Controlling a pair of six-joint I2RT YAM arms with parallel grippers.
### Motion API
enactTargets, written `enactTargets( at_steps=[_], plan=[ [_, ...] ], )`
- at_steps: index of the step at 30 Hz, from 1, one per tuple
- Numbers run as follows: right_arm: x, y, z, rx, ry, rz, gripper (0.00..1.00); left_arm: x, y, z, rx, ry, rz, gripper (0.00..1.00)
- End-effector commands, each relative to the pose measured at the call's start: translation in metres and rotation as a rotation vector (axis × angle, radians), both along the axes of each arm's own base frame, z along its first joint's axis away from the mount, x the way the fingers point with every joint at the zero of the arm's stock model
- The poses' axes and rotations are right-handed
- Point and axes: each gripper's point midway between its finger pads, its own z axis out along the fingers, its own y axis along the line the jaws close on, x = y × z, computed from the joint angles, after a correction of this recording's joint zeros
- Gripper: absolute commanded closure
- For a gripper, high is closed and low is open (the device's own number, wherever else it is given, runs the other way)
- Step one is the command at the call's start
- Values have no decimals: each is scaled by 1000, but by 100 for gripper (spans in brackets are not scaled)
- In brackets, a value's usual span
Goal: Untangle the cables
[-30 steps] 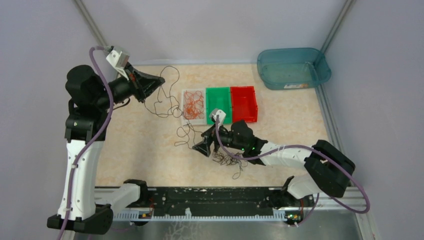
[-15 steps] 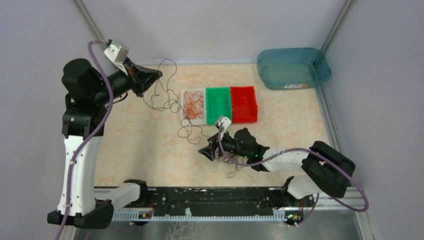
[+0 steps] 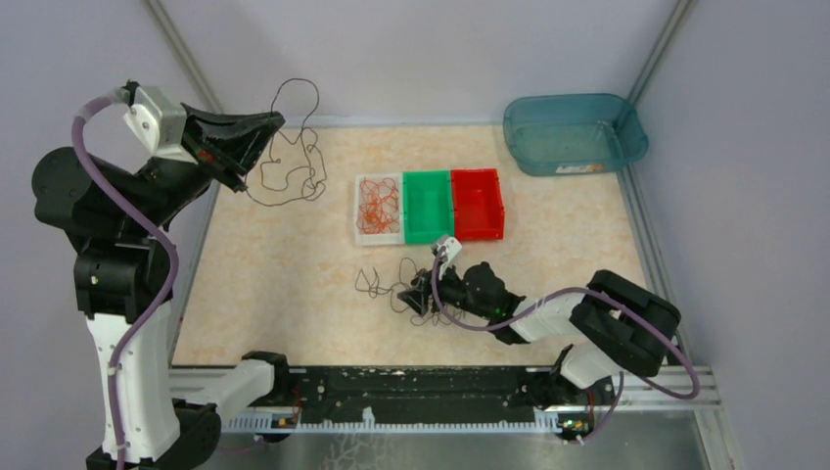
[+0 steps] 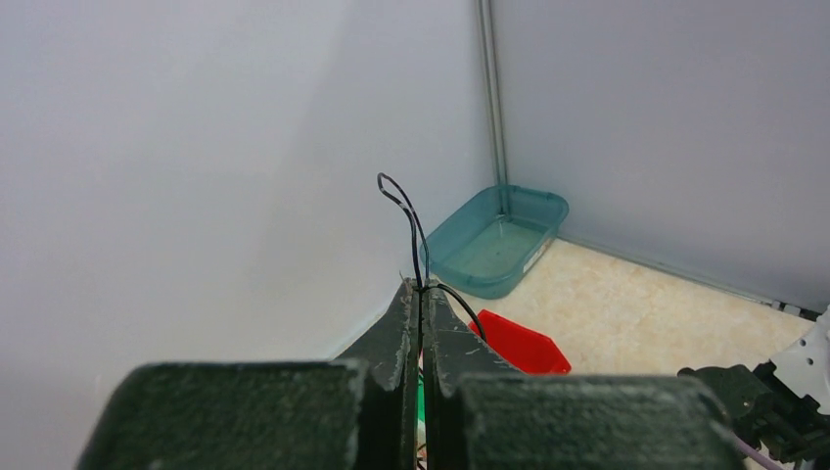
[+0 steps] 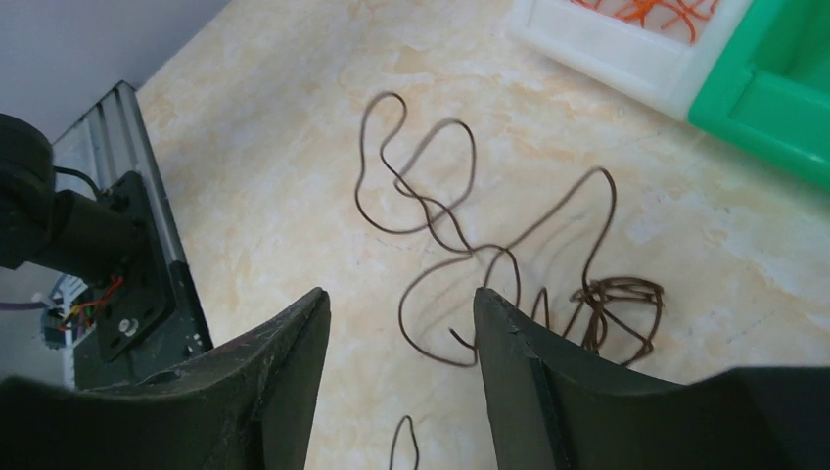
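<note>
My left gripper (image 3: 277, 118) is raised high at the far left and shut on a thin dark cable (image 3: 292, 168), which hangs in curly loops in the air. In the left wrist view its jaws (image 4: 422, 287) pinch the dark cable (image 4: 405, 208), and a loop sticks up past the tips. A brown cable (image 3: 380, 285) lies curled on the table. My right gripper (image 3: 415, 298) sits low beside it. In the right wrist view that gripper (image 5: 401, 296) stands open over the brown cable (image 5: 445, 242), with a small brown tangle (image 5: 619, 305) just to the right. Orange-red cables (image 3: 377, 207) fill a white tray.
The white tray (image 3: 359, 232), a green bin (image 3: 428, 204) and a red bin (image 3: 478, 202) stand in a row at mid-table. A teal tub (image 3: 573, 132) sits in the far right corner. Walls close in the table, and a black rail (image 3: 411, 384) runs along the near edge.
My left arm has swung up and to the left, lifting the dark cable clear of the table and tray. My right gripper has drawn nearer and lower over the brown cable, its jaws narrower.
</note>
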Motion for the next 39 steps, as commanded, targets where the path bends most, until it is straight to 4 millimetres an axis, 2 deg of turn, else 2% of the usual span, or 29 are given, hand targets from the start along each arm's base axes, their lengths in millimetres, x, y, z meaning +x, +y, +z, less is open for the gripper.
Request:
enactTargets(
  at_steps=[1,5,7,10,14,17,21,25,34,39],
  plan=[
    [1,-5,-2,47,6,-45,44,-5,0,18,4,-77,-5,100],
    [-4,-19,-1,64,8,-70,45,-9,-3,30,5,-122,-28,100],
    [-10,-25,12,95,-11,-63,45,-11,-8,28,18,-116,-70,100],
    [-23,-28,47,143,-51,-4,40,-13,-19,15,34,-94,-157,100],
    [-33,-37,111,177,-147,31,27,-9,-30,-2,23,-59,-247,100],
    [-28,-49,146,173,-206,-17,21,7,-35,-15,6,-8,-276,100],
    [-14,-64,178,175,-225,-119,19,37,-42,-46,-14,78,-296,100],
    [4,-76,187,170,-214,-228,19,73,-58,-84,-17,182,-319,100],
    [34,-103,188,154,-205,-428,20,142,-132,-168,63,340,-384,100],
    [48,-120,187,102,-183,-537,20,198,-146,-217,83,426,-238,100]
  ],
)
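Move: The green bin, towards which the left hand takes its dangling dark cable, lies about 17 cm ahead of that hand, 20 cm to its right and 55 cm below. The white bin with the orange cables is 10 cm left of the green one, the red bin 10 cm right of it. From the right hand the green bin is some 19 cm ahead and 3 cm left; the remaining tangle is level with this hand, 5 cm right, 10 cm below. Left hand lowers its cable about 21 cm, forward-right towards green bin; right hand opens wider, rises 15 cm, rightward. ##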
